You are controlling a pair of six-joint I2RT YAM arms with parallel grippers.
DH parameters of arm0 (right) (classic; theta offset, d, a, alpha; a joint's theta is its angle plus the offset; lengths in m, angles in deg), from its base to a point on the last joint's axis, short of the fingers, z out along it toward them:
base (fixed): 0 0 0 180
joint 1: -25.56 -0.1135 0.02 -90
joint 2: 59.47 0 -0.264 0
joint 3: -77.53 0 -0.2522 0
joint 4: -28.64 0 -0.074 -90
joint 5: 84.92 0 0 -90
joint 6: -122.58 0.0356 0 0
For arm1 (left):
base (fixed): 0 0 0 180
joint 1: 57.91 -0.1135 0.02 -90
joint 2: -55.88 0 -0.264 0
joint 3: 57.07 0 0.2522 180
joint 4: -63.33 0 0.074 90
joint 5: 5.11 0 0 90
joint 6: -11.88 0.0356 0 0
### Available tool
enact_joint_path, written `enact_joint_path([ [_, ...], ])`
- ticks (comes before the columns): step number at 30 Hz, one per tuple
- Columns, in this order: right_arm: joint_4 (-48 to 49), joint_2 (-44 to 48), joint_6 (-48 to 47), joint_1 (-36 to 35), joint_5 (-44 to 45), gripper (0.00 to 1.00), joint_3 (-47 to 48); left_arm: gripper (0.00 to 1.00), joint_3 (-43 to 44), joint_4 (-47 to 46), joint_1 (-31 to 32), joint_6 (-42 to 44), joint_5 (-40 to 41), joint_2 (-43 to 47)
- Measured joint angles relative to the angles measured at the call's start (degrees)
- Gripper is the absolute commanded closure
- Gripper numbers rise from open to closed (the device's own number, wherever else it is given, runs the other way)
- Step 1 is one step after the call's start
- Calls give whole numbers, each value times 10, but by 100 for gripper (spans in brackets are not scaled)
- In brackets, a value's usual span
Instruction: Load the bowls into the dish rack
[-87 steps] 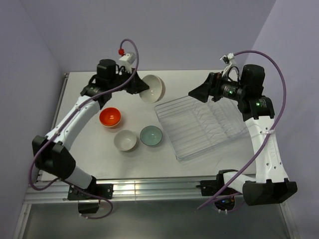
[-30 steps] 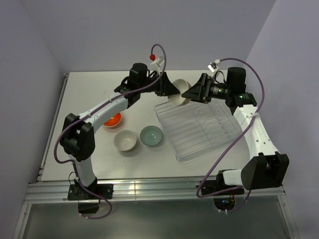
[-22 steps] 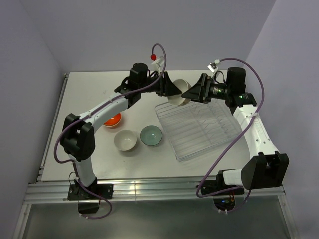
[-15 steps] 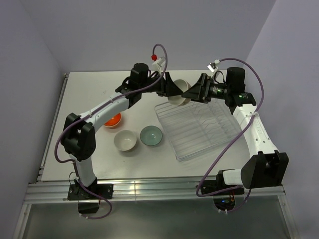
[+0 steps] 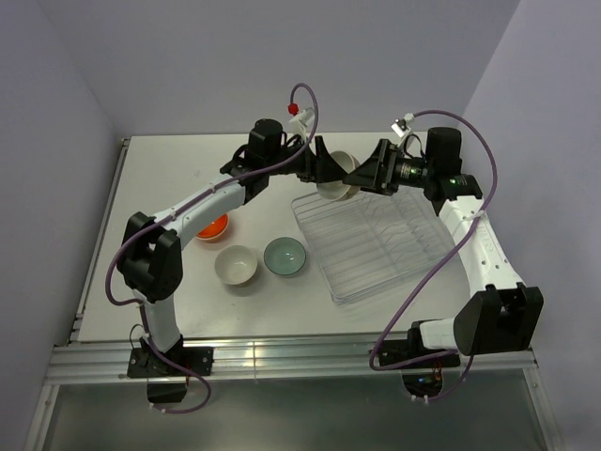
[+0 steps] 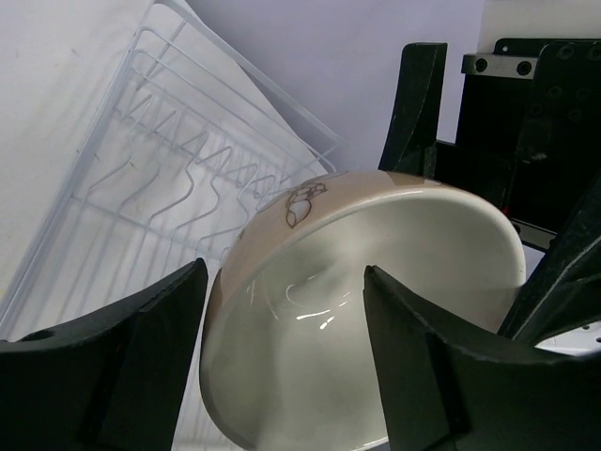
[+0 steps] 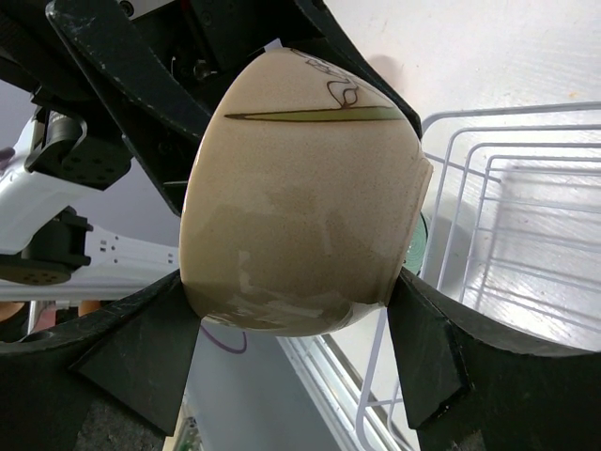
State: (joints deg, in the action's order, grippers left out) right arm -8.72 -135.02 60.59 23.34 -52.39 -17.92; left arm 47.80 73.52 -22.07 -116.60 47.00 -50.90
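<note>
A cream bowl [image 5: 335,180] with a brown leaf drawing hangs tilted in the air over the far-left corner of the clear dish rack [image 5: 376,240]. My right gripper [image 5: 355,177] is shut on it, a black finger pressed on each side of its beige wall [image 7: 300,188]. My left gripper [image 5: 324,169] faces it from the other side and stands open; its fingers [image 6: 141,348] are spread wide before the bowl's pale inside [image 6: 376,282]. On the table lie an orange bowl [image 5: 212,225], half hidden under the left arm, another cream bowl [image 5: 236,264] and a mint bowl [image 5: 285,256].
The rack's white wire dividers [image 6: 160,178] sit just below and behind the raised bowl, and its wire rim [image 7: 526,207] is to the right of my right fingers. Both arms meet over the table's far middle. Lilac walls close in at the back and sides.
My left gripper has opened wide and let go of the cream bowl. The bowl is now in the right gripper. Both arms have shifted.
</note>
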Motion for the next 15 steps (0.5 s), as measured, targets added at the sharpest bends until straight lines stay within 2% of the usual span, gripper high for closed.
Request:
enact_joint_path([
  [4,0,0,0,5,1,100,0,25,0,1,0,1,2,0],
  [8,0,0,0,10,4,100,0,16,0,5,0,2,3,0],
  [10,0,0,0,12,6,100,0,14,0,8,0,2,3,0],
  [11,0,-1,-1,13,7,100,0,8,0,10,0,2,3,0],
  [12,0,-2,-2,14,8,100,0,6,0,12,-1,3,5,0],
  [15,-2,-7,-9,19,10,100,0,4,0,17,-2,3,8,0],
])
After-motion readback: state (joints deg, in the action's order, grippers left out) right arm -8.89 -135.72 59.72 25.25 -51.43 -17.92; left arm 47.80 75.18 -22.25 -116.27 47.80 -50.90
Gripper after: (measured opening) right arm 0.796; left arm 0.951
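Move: The right hand already holds the bowl; the dish rack's middle lies about 8 cm to its right, level with it fore and aft, and some 27 cm below. The green bowl sits about 17 cm left and 7 cm back of the hand, the remaining white bowl about 31 cm left and 10 cm back, both some 28 cm lower. From the left hand, the rack's middle is roughly 14 cm right, 4 cm back and 25 cm down. Easing to its right and forward, the right arm travels about 1.5 cm, sinking slightly near the end, and carries the held bowl away from the left gripper with its grip kept. Meanwhile the left hand almost stays put around the bowl's near side, its already parted fingers spreading on to nearly fully open. ##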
